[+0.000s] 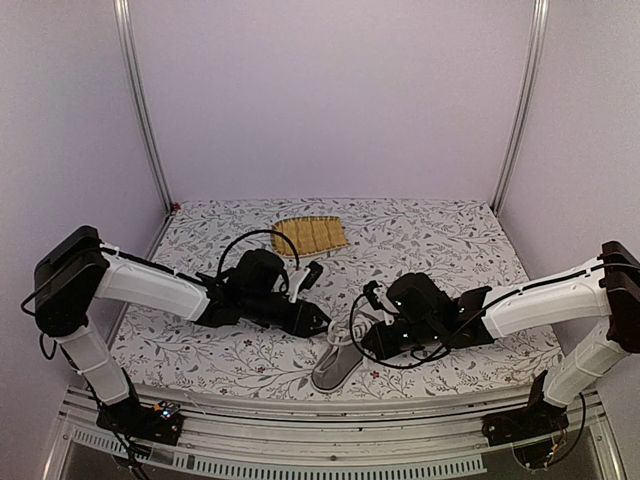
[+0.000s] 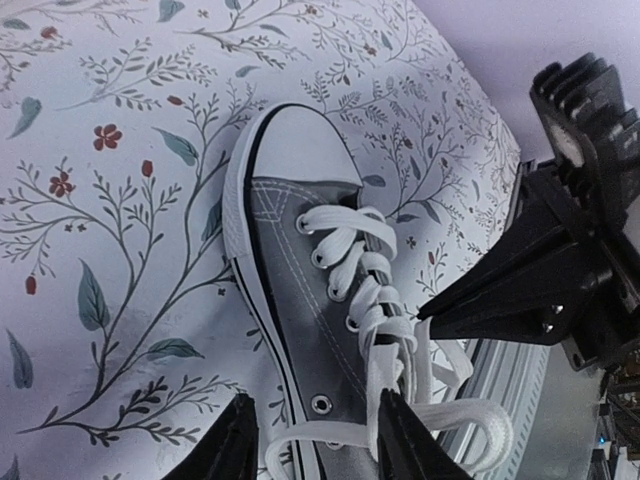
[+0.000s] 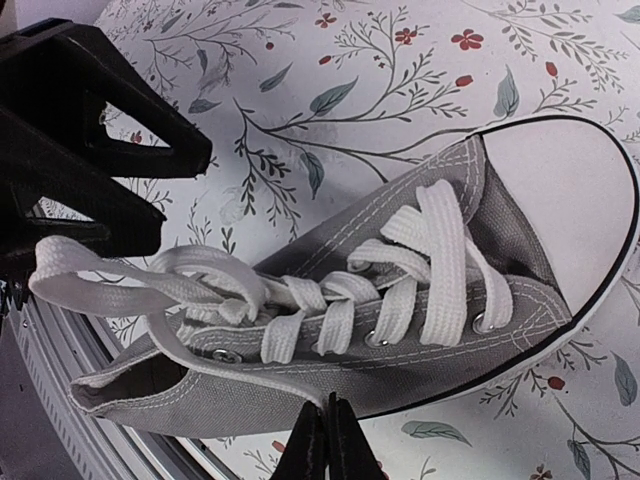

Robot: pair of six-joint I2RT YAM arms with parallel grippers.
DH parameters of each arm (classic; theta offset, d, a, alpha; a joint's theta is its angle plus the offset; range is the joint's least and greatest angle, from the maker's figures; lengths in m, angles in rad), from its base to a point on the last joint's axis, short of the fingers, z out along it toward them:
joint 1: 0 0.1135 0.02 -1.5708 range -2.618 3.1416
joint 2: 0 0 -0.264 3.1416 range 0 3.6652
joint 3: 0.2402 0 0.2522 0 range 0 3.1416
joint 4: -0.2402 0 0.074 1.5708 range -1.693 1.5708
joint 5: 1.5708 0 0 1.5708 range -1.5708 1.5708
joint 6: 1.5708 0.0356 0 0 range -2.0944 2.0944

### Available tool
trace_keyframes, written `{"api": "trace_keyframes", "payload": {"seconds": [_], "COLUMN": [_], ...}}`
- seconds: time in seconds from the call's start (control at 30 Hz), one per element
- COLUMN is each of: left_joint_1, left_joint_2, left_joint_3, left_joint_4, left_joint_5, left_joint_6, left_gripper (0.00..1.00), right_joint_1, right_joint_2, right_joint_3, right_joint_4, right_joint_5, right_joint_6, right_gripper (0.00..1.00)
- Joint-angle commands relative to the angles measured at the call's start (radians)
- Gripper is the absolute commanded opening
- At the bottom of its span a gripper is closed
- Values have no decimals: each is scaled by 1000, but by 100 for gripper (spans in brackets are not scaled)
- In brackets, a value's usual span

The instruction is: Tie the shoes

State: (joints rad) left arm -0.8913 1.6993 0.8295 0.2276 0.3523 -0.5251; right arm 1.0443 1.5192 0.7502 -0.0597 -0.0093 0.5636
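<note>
A small grey canvas shoe (image 1: 332, 368) with white sole and toe cap lies on the floral cloth near the table's front edge, between both arms. My left gripper (image 2: 318, 445) is open above the shoe's heel end (image 2: 300, 260). Its fingers (image 2: 236, 442) straddle the shoe's side and a loose strand of white lace (image 2: 330, 432). My right gripper (image 3: 328, 440) is shut on a lace strand (image 3: 200, 365) that runs along the shoe's collar. The shoe (image 3: 430, 375) rests on its sole there. A lace loop (image 3: 90, 280) hangs loose toward the left gripper (image 3: 100, 130). From above, the left gripper (image 1: 320, 322) and right gripper (image 1: 360, 346) flank the shoe.
A yellow woven mat (image 1: 310, 235) lies at the back of the floral cloth (image 1: 440, 240). A metal rail (image 1: 330, 415) runs along the near edge, just in front of the shoe. Plain walls and metal posts (image 1: 145, 110) enclose the table.
</note>
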Motion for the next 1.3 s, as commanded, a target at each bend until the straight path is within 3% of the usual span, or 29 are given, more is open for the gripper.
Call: {"api": "trace_keyframes", "payload": {"seconds": [0.0, 0.43, 1.1, 1.27], "left_joint_1": [10, 9, 5, 4], "left_joint_2": [41, 64, 96, 91], "left_joint_3": [22, -6, -31, -46], "left_joint_4": [49, 146, 192, 210], "left_joint_5": [92, 159, 189, 192], "left_joint_6": [-4, -44, -73, -82], "left_gripper": [39, 37, 1, 0], "right_joint_1": [-2, -1, -3, -3], "right_joint_2": [-14, -16, -16, 27], "right_joint_3": [-2, -3, 67, 120], "right_joint_4": [20, 17, 16, 31], "right_joint_5": [1, 2, 84, 87], "right_joint_6": [-5, -5, 11, -5], "right_gripper": [2, 2, 2, 2]}}
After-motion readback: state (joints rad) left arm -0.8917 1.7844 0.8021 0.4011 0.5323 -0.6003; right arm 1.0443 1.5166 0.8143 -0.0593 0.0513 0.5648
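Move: The lace strand by the knot lies just off the half-open left gripper: about 2 cm to its right, 2 cm back and 1 cm below. The closed right gripper, holding a lace end, is some 6 cm to the left gripper's right and 3 cm back. The toe cap lies roughly 5 cm ahead, 8 cm right and 5 cm lower, the heel about 10 cm straight back, as low. From the right gripper the strand is about 4 cm left and 1 cm ahead. Ease the left gripper about 3 cm back and to the right onto the lace strand at the knot, turning the wrist some 10 degrees so the fingers swing back, then shut them fully to pinch the strand. Keep the right gripper still and closed on its lace end; only as the left closes, lift it, about 2.5 cm up and 2 cm forward, slightly left. ##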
